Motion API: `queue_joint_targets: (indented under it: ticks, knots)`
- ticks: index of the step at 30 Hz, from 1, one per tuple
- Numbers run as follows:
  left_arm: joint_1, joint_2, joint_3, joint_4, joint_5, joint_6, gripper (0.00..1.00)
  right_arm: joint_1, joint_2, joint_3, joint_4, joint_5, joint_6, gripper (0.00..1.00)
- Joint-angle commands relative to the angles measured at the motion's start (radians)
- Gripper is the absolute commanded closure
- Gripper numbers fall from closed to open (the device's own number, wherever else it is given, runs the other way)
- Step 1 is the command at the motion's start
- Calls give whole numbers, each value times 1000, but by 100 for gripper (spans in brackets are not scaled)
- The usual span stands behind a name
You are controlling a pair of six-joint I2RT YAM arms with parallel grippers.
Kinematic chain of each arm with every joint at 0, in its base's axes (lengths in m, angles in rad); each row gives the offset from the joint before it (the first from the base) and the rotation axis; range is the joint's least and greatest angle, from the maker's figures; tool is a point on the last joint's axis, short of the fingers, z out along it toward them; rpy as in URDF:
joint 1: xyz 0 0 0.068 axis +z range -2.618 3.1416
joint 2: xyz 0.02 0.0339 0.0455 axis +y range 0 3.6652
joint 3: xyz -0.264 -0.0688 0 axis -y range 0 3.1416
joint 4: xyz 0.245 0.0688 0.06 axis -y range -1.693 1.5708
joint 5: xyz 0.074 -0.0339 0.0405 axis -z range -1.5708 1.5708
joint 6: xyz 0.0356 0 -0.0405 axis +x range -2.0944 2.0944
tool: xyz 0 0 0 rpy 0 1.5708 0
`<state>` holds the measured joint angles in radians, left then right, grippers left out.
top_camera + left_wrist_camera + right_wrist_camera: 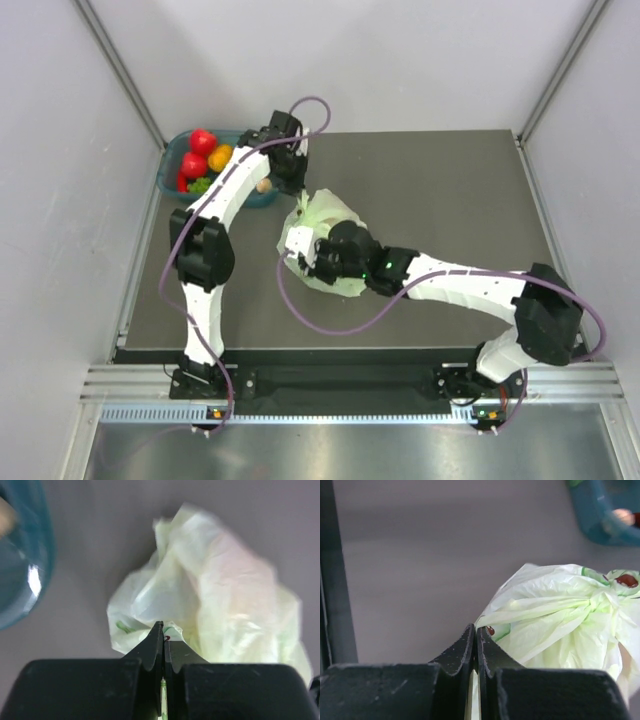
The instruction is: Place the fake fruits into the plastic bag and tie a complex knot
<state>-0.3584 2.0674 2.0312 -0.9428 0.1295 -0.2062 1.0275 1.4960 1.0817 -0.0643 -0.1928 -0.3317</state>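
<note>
The pale-green plastic bag point(335, 215) lies bunched in the middle of the table, and what is inside it is hidden. My left gripper point(163, 637) is shut on a thin strip of the bag point(215, 590) at its far-left end point(298, 197). My right gripper point(476, 630) is shut on another strip of the bag point(555, 630) at the near-left side point(303, 256). A twisted knot point(601, 600) of handle film shows in the right wrist view. Several fake fruits lie in the teal basket: some red ones point(203, 140), an orange one point(220, 157) and a green one point(200, 185).
The teal basket point(176, 152) stands at the table's far-left corner, close to the left of my left gripper; its rim shows in the left wrist view point(22, 555) and the right wrist view point(600, 520). Grey walls close in the table on three sides.
</note>
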Motion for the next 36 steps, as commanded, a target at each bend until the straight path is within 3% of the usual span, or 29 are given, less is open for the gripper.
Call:
queue_joint_targets:
  ticks: [1,7,17,23,29,33,36]
  knots:
    - [72,121,73,337,-202,31,100,238,10,-109,-88,-307,131,100]
    - [72,120,-3,383,-202,25,100,269,12,-140,-72,-326,145,100]
    - [72,88,72,322,-234,48,100,261,-57,-95,-181,-290,88,100]
    - [67,-4,100,306,-217,37,100,120,-146,-63,-178,-261,105,100]
    - [-26,-105,55,314,-278,39,100,-18,-88,75,-227,-281,69,100]
    - [-71,-133,30,343,-294,31,100,-33,-54,135,-246,-292,53,100]
    - [-71,-60,107,311,-300,40,100,-26,-56,124,-243,-312,53,100]
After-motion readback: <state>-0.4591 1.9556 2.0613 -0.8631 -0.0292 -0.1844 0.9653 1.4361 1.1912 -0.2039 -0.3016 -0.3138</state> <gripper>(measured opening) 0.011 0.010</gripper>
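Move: The knotted neck of the bag lies about 6 cm back from the left gripper, level with it sideways and some 4 cm lower. From the right gripper it is about 9 cm ahead, 1 cm left and 3 cm lower. The bag's fruit-filled body sits roughly 11 cm back, 5 cm right and 10 cm below the left gripper; the basket's middle is about 18 cm left of that gripper, 5 cm ahead and 13 cm below. Keep a bag tail pinched in each closed gripper and pump both together: sink the left about 10 cm and the right about 6, easing back as they drop, and pause low. Then haul both well up past their starting heights and forward again, the left drifting right at the end, its fingers first tipping steeper, then swinging forward some 35 degrees. ##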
